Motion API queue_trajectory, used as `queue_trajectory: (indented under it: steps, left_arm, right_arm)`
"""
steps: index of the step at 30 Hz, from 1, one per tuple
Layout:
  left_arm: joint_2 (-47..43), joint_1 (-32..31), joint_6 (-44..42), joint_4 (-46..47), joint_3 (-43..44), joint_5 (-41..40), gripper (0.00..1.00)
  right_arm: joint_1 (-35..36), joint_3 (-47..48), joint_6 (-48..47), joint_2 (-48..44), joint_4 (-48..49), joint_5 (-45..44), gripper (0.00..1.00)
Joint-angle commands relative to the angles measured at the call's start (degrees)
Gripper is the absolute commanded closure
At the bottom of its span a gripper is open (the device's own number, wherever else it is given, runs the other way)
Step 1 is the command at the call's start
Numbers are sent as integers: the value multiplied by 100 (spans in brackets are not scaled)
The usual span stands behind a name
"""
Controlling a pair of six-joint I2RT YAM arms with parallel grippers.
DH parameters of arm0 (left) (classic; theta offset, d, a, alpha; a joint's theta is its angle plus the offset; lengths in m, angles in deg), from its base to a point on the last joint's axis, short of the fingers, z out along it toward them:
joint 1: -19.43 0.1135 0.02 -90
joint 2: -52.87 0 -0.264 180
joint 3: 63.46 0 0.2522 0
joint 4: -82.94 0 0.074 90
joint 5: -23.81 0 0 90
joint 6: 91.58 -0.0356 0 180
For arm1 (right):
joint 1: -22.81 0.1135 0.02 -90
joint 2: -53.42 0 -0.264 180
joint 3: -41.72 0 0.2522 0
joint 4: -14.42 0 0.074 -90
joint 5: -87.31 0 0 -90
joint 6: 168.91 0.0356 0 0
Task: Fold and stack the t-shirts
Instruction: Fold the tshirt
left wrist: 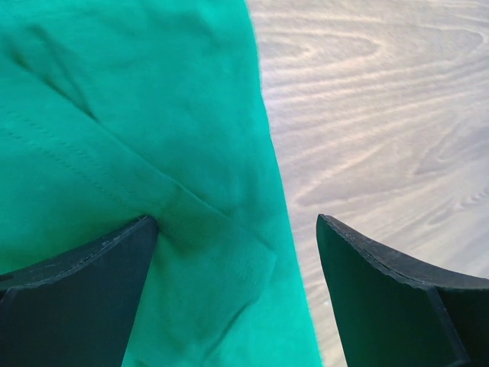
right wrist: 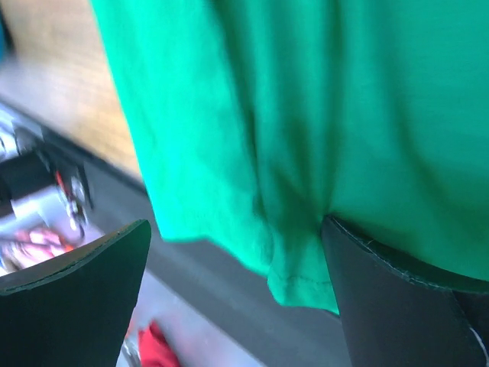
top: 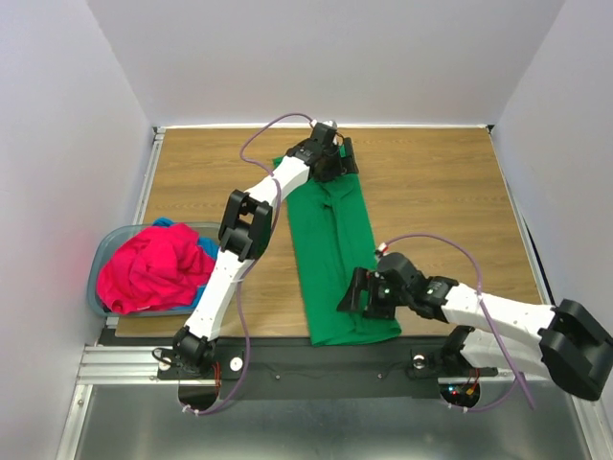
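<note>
The kelly green t-shirt (top: 335,249) lies on the wooden table (top: 441,192) as a long narrow strip running from far to near. My left gripper (top: 343,158) is open at its far end. In the left wrist view (left wrist: 237,245) one finger rests on the green cloth (left wrist: 114,115) and the other over bare wood. My right gripper (top: 351,292) is open at the near end. In the right wrist view (right wrist: 237,260) it straddles the green hem (right wrist: 306,99), which hangs past the table's front edge. The pink-red t-shirt (top: 153,268) and the blue t-shirt (top: 205,247) lie crumpled in the basket.
The grey-blue plastic basket (top: 100,264) stands at the table's near left edge. A metal rail (top: 124,362) with the arm bases runs along the front. White walls close in the table on three sides.
</note>
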Motion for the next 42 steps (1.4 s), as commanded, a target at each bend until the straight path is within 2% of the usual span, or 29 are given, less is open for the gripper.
queue_trajectory:
  steps: [1, 6, 11, 16, 18, 23, 29, 35, 36, 38, 39, 40, 42]
  left_arm:
    - [36, -55, 192, -316, 34, 57, 1]
    - [106, -11, 219, -281, 175, -22, 1]
    - [176, 103, 341, 61, 351, 56, 1]
    - [589, 296, 886, 641, 763, 916, 1]
    - [634, 288, 957, 729, 782, 979, 1]
    - [265, 218, 808, 1002, 579, 1076, 1]
    - [-762, 148, 351, 985, 378, 1481, 1]
    - [-2861, -291, -449, 459, -912, 613, 1]
    - [-3482, -371, -519, 422, -1602, 515, 1]
    - [-4162, -494, -502, 466, -2492, 252, 2]
    - [-4861, -660, -398, 596, -3497, -167, 2]
    - [-5225, -766, -362, 702, -4029, -172, 2]
    - [-6163, -1108, -117, 782, -5032, -917, 2]
  right_arm:
    - [905, 36, 547, 545, -396, 206, 0]
    - [1530, 695, 310, 844, -414, 74, 0]
    - [1539, 1266, 73, 502, -896, -268, 0]
    - [1539, 1593, -59, 308, -1169, -489, 0]
    - [1531, 1732, -182, 317, -1248, -497, 0]
    - [1469, 1988, -305, 414, -1494, -708, 0]
    - [1136, 2068, -218, 107, -1802, -1253, 0]
    - [495, 2068, -358, -158, -2311, -1614, 0]
    - [241, 2041, -376, -140, -2416, -1561, 0]
    - [-41, 1980, -437, -96, -2453, -1377, 0]
    - [-277, 1884, -542, -70, -2470, -1124, 0]
    - [-349, 1848, -595, -61, -2488, -1043, 0]
    - [-455, 1778, -709, -78, -2540, -998, 0]
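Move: The t-shirt lies as a long green strip under both hands, its middle roughly 22 cm behind the left hand and 3 cm to its left; its far end is centred about 6 cm ahead and 9 cm left of that hand. From the right hand the t-shirt's middle is some 19 cm ahead and 4 cm left, while its near end lies about 7 cm back, straight behind. The cloth is only 2 to 3 cm below either hand. The t-shirt's near end is worked back and left about 5 cm by the right hand's spread fingers, which then lift 6 cm clear and swing forward and right above the cloth. Meanwhile the left hand, still open on the far end, nudges 2 cm forward while rolling its left side down, then lifts off, sweeping steeply up and back. ##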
